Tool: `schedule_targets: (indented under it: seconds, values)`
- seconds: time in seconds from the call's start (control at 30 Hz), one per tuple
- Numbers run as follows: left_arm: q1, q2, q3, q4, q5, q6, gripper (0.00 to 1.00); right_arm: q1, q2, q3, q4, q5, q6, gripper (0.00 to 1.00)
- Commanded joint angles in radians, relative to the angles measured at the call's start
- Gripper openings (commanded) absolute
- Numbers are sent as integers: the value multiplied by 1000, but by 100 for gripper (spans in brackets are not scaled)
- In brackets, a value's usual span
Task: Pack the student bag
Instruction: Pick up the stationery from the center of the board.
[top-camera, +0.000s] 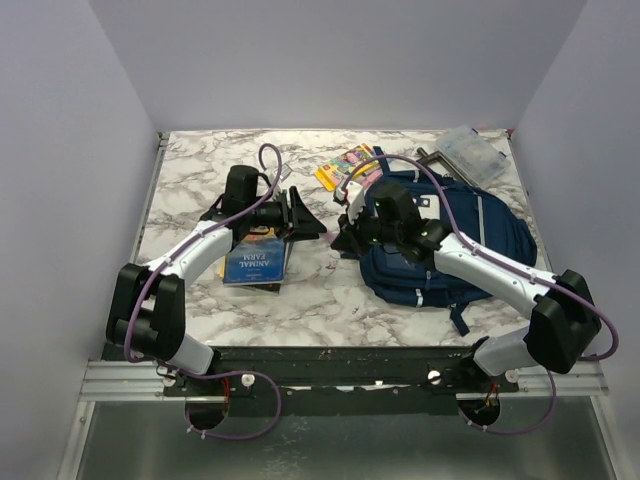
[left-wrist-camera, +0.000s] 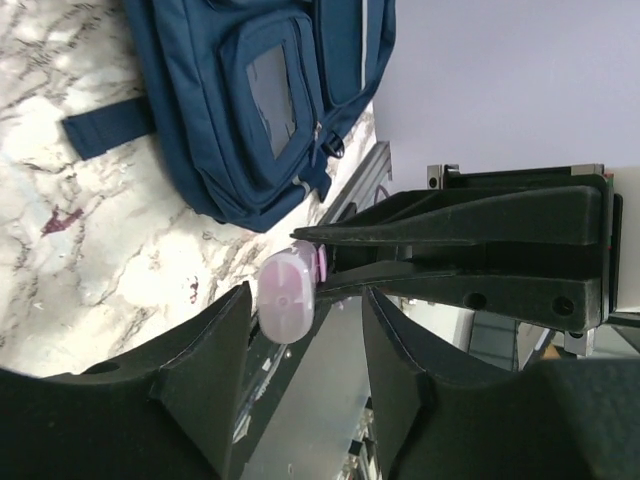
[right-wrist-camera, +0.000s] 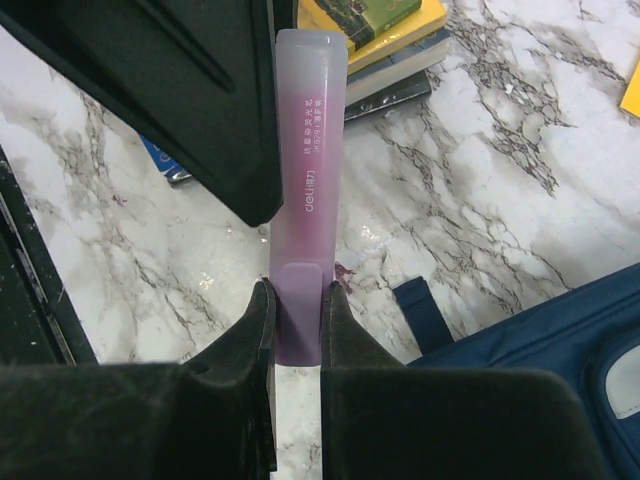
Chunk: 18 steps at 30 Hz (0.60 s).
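Observation:
The student bag (top-camera: 470, 235), navy blue with grey stripes, lies flat at the right of the table; it also shows in the left wrist view (left-wrist-camera: 250, 90). My right gripper (right-wrist-camera: 298, 300) is shut on the cap end of a pink highlighter (right-wrist-camera: 308, 180), held level above the table left of the bag. My left gripper (left-wrist-camera: 305, 300) faces it. Its jaws stand apart around the highlighter's free end (left-wrist-camera: 285, 298), which sits close to one finger with a gap to the other. In the top view the two grippers (top-camera: 300, 215) (top-camera: 345, 232) meet tip to tip.
A blue "Animal Farm" book (top-camera: 255, 258) lies under the left arm on a small stack of books (right-wrist-camera: 380, 40). A colourful booklet (top-camera: 345, 165) and a clear plastic case (top-camera: 472, 152) lie at the back. Bag straps (right-wrist-camera: 425, 315) trail onto the marble.

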Motion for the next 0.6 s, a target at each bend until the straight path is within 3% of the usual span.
schedule_targets:
  seconds: [0.0, 0.13, 0.23, 0.3, 0.37, 0.57]
  values:
    - [-17, 14, 9, 24, 42, 9, 48, 9, -30, 6, -33, -46, -18, 1]
    - [-18, 13, 19, 23, 43, 10, 42, 27, -38, 13, -58, -49, -33, 1]
    - [-18, 4, 23, 24, 44, 16, 25, 42, -38, 24, -72, -20, -13, 3]
    - [-18, -10, 24, 24, 39, 23, 10, 47, -39, 32, -78, -6, 16, 13]
    - [-10, -35, 24, 24, 30, 30, 0, 47, -45, 37, -82, 12, 57, 19]
    - [26, -154, 23, 24, -26, 47, 0, 47, -61, 53, -98, 183, 327, 61]
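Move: Between the two grippers the pink highlighter, its cap end still pinched by the right fingers, has its middle about 4 cm to the right hand's left, 1 cm ahead and 1 cm up. It already stands between the left hand's half-open fingers, some 1 cm to that hand's right. The book stack is about 13 cm left of the left hand, 7 cm ahead, 17 cm below. From the right hand, the bag's loose strap is 7 cm ahead, straight on, 15 cm below; the bag's middle is 8 cm ahead, 23 cm right, 13 cm below. Shutting on the highlighter almost in place, the left fingers pinch its free end while the right hand, still gripping the cap end, eases back about 1.5 cm. Then the right fingers spread to roughly half open and let go, that wrist tipping some 5 degrees, and the left hand, grip kept, starts up by about 1 cm. ##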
